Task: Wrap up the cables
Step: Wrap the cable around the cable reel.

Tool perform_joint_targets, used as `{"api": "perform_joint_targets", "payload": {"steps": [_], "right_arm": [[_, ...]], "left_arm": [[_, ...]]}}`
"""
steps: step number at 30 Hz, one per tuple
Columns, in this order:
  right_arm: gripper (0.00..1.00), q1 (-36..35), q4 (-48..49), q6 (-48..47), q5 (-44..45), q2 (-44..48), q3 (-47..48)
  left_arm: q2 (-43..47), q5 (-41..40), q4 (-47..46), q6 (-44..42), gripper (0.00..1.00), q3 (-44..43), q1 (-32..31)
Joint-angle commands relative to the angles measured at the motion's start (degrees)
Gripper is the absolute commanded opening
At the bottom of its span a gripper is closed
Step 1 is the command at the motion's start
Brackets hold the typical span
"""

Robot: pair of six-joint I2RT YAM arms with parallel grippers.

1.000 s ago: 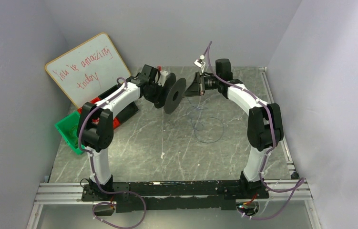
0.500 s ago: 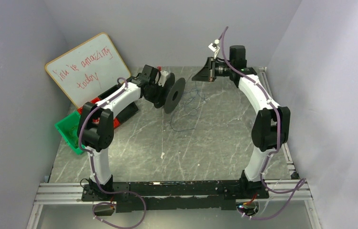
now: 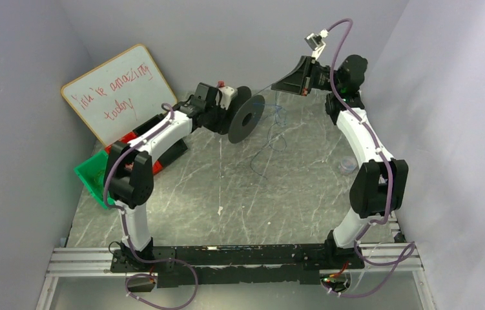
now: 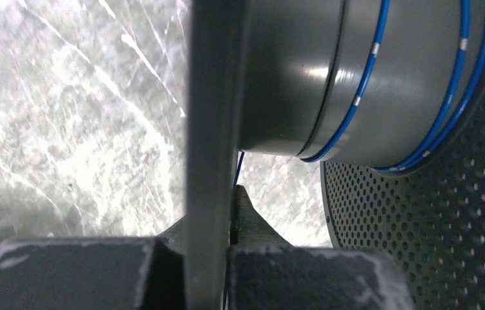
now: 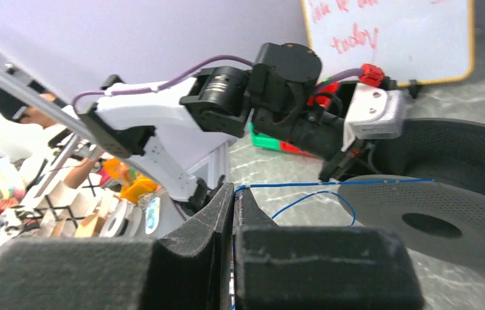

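My left gripper (image 3: 228, 111) is shut on one flange (image 4: 210, 123) of a black perforated spool (image 3: 247, 118), holding it off the table at the back centre. A few turns of the thin blue cable (image 4: 362, 84) lie round the spool's grey core. My right gripper (image 3: 277, 88) is raised at the back right, shut on the blue cable (image 5: 356, 183). From its jaws a taut strand runs to the spool (image 5: 433, 219). The rest of the cable (image 3: 272, 139) hangs in loose loops down to the table.
A whiteboard (image 3: 120, 90) leans on the left wall, with a green bin (image 3: 94, 177) below it. A small clear round thing (image 3: 346, 166) lies by the right arm. A white scrap (image 3: 219, 210) lies mid-table. An aluminium rail (image 3: 227, 258) runs along the near edge.
My right arm has risen and swung to the back right with the cable, lifting part of it. My left arm has shifted the spool slightly right.
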State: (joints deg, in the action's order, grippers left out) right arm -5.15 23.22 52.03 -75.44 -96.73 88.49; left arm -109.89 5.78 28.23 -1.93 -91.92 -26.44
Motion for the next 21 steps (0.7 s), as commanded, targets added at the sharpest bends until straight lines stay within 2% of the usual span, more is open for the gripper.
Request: {"api": "perform_joint_targets", "payload": {"steps": [1, 7, 11, 21], "right_arm": [[0.05, 1.07, 44.70, 34.67, -7.35, 3.88, 0.44], [0.07, 0.57, 47.20, 36.88, -6.69, 5.58, -1.22], [0.09, -1.43, 48.99, 36.76, -7.15, 6.16, -4.21], [0.09, -6.01, 57.60, 40.06, -9.87, 6.80, -7.87]], "left_arm": [[0.40, -5.69, 2.14, 1.58, 0.02, -0.73, 2.00], [-1.03, -10.04, 2.98, 1.58, 0.02, -1.97, 2.08], [-2.18, -11.29, 4.54, 4.63, 0.02, -3.67, 2.78], [-2.42, -11.71, 6.79, 6.72, 0.02, -6.64, 9.58]]}}
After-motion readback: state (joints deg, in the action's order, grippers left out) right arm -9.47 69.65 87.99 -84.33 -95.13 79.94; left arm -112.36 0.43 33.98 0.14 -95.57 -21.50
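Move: The left hand already pinches the cable reel by its left flange; the reel's middle lies about 5 cm ahead, 6 cm to that hand's right and level with it, with the black bin some 16 cm to that hand's left, 4 cm ahead and 11 cm below. From the right hand, which already holds the cable, the reel is roughly 12 cm ahead, 9 cm left and 21 cm below. The loose tail hangs nearly straight under the right hand, its middle about 20 cm down. Keeping the cable pinched, the right hand draws back about 8 cm towards the base and away from the reel, rising some 3 cm at first and sinking part of that again, while its left-pointing fingers turn roughly 15 degrees counter-clockwise. The left hand keeps its grip on the flange and lifts the reel about 4 cm with a small shift right, then lowers it again and carries it left, ending over 5 cm left of its start, towards the black bin. ##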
